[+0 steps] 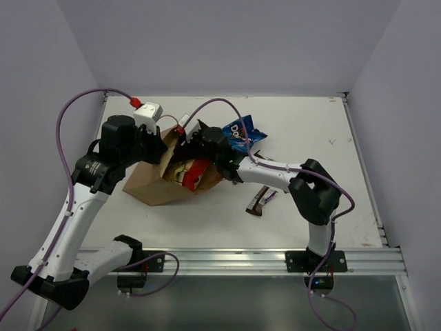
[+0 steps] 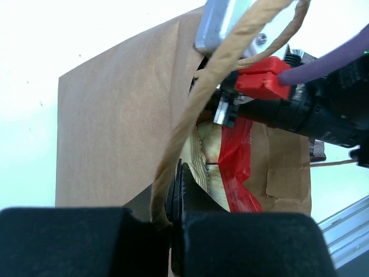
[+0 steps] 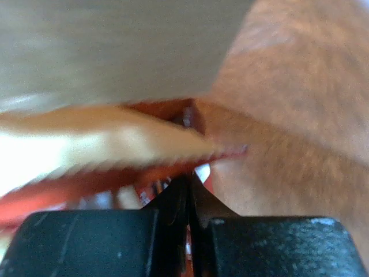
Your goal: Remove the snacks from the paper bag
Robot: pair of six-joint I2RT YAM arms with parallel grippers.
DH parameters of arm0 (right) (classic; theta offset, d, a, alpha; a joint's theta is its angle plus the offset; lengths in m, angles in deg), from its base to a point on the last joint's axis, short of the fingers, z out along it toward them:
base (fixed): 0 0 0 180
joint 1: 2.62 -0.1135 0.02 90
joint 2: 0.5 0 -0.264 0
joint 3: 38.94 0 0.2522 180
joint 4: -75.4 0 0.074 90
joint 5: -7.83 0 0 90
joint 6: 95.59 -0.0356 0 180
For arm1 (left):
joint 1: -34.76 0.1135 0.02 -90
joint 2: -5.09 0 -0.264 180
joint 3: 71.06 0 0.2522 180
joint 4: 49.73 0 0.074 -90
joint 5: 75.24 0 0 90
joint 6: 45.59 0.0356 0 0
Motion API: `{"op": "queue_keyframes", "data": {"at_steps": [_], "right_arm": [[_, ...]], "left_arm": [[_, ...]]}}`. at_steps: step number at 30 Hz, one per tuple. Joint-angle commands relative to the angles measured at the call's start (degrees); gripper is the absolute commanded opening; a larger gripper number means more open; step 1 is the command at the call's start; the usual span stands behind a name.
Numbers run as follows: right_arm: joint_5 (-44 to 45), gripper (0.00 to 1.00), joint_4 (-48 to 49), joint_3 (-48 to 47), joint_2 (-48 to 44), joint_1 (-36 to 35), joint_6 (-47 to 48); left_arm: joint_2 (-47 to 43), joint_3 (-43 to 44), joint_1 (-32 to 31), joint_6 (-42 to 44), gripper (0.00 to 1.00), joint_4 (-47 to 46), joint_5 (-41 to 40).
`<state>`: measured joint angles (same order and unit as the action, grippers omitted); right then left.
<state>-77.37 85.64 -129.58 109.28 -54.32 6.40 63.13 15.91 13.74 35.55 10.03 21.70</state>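
The brown paper bag [image 1: 153,185] lies on its side, its mouth toward the right. My left gripper [image 1: 165,150] is at the upper rim of the mouth. In the left wrist view that gripper [image 2: 180,170] is shut, with the twine handle [image 2: 190,109] running into its jaws. My right gripper [image 1: 193,154] reaches into the mouth. In the right wrist view that gripper [image 3: 188,182] is shut on the edge of a red chip bag [image 3: 86,187], under a cream bag [image 3: 86,144]. Red [image 1: 197,172] and cream snacks show in the mouth.
A blue chip bag [image 1: 242,132] lies on the table just right of the paper bag. A brown candy bar [image 1: 258,200] lies nearer the front. Purple cables loop over both arms. An aluminium rail [image 1: 241,261] runs along the near edge.
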Motion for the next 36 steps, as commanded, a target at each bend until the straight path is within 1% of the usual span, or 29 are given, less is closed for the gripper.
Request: {"op": "queue_keyframes", "data": {"at_steps": [1,2,6,10,12,14,15,17,18,20,21,22,24,25,26,28,30,33,34,36], "right_arm": [[-5.75,0.00,-4.40,0.58,-8.58,0.20,-1.00],[-7.68,0.00,-5.72,1.29,-10.35,0.20,-1.18],[-7.88,0.00,-9.76,4.37,-19.41,0.20,-1.18],[-5.33,0.00,-16.08,6.03,-26.18,0.29,-0.04],[-4.89,0.00,-17.41,6.83,-30.03,0.46,0.14],[-3.05,0.00,-20.39,7.10,-32.60,0.90,-0.47],[-2.60,0.00,-21.45,7.10,-35.39,1.25,-0.91],[-1.55,0.00,-25.82,5.70,-39.09,3.96,-2.93],[-1.55,0.00,-27.33,5.69,-39.11,3.98,-3.63],[-1.89,0.00,-31.45,4.55,-42.44,7.74,-6.53],[-2.59,0.00,-32.35,4.46,-43.58,11.24,-7.76],[-3.12,0.00,-33.93,4.46,-45.94,13.01,-10.12],[-3.30,0.00,-35.25,4.63,-47.72,16.44,-11.54],[-3.48,0.00,-35.87,4.55,-48.33,19.76,-14.25],[-3.91,0.00,-37.01,4.55,-49.30,21.45,-15.06],[-6.01,0.00,-38.33,4.20,-49.92,25.31,-16.99],[-7.51,0.00,-39.21,3.50,-50.71,27.52,-18.05],[-7.26,0.00,-40.00,2.79,-51.77,28.85,-19.72],[-9.78,0.00,-40.61,1.92,-51.86,29.90,-20.59],[-11.73,0.00,-40.80,1.12,-52.21,30.43,-21.56]], "left_arm": [[-1.18,-1.22,0.10,0.25,0.00,-3.72,-3.14],[-1.09,-2.27,0.10,-0.01,0.00,-4.07,-4.03],[0.14,-4.83,0.10,-0.63,0.00,-6.44,-8.95],[1.46,-6.32,0.10,-0.98,0.00,-9.08,-11.24],[2.07,-7.03,0.19,-0.89,0.00,-9.87,-11.94],[2.51,-7.20,0.19,-0.63,0.00,-10.23,-13.18],[2.95,-7.29,0.19,-0.46,0.00,-10.23,-13.53],[3.48,-7.73,0.19,-0.02,0.00,-10.23,-15.28],[3.57,-7.99,0.19,0.07,0.00,-10.23,-15.29],[3.48,-9.13,0.19,0.34,0.00,-10.75,-16.52],[3.40,-9.49,0.19,0.42,0.00,-11.10,-16.87],[3.39,-9.92,0.19,0.60,0.00,-11.63,-17.05],[3.57,-10.98,0.19,1.04,0.00,-12.07,-17.22],[3.74,-11.24,0.19,1.13,0.00,-12.16,-17.74],[3.83,-11.68,0.27,1.39,0.00,-12.07,-17.92],[4.36,-12.12,0.27,1.48,0.00,-11.99,-18.01],[4.54,-12.56,0.27,1.48,0.00,-12.33,-18.19],[4.54,-13.00,0.27,1.22,0.00,-12.77,-18.19],[4.62,-13.27,0.36,1.13,0.00,-13.21,-17.84],[4.89,-13.36,0.27,0.95,0.00,-13.65,-17.14]]}}
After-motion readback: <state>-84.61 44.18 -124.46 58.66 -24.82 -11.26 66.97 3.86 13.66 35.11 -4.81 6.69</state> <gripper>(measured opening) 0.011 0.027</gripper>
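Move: The right hand is inside the paper bag, already shut on a red snack packet. The clear table to the right of the blue Doritos bag lies some 35 cm to its right, 8 cm ahead and 18 cm below; the Doritos bag is about 16 cm right and 13 cm ahead, and the nearest snack bar about 25 cm right and 11 cm back. The left hand has the bag's rim, with the bag's mouth about 12 cm to its right, 4 cm ahead and 10 cm below. With its fingers still shut on the red packet, the right hand draws back and climbs out of the bag's mouth, then sweeps right over the table, by the end some 30 cm to the right and nearly 20 cm up, its wrist turning about 25 degrees clockwise. The left hand keeps its pinch on the rim and carries it about 5 cm forward with a slight counter-clockwise turn, then lowers it some 5 cm while drifting a little left. ##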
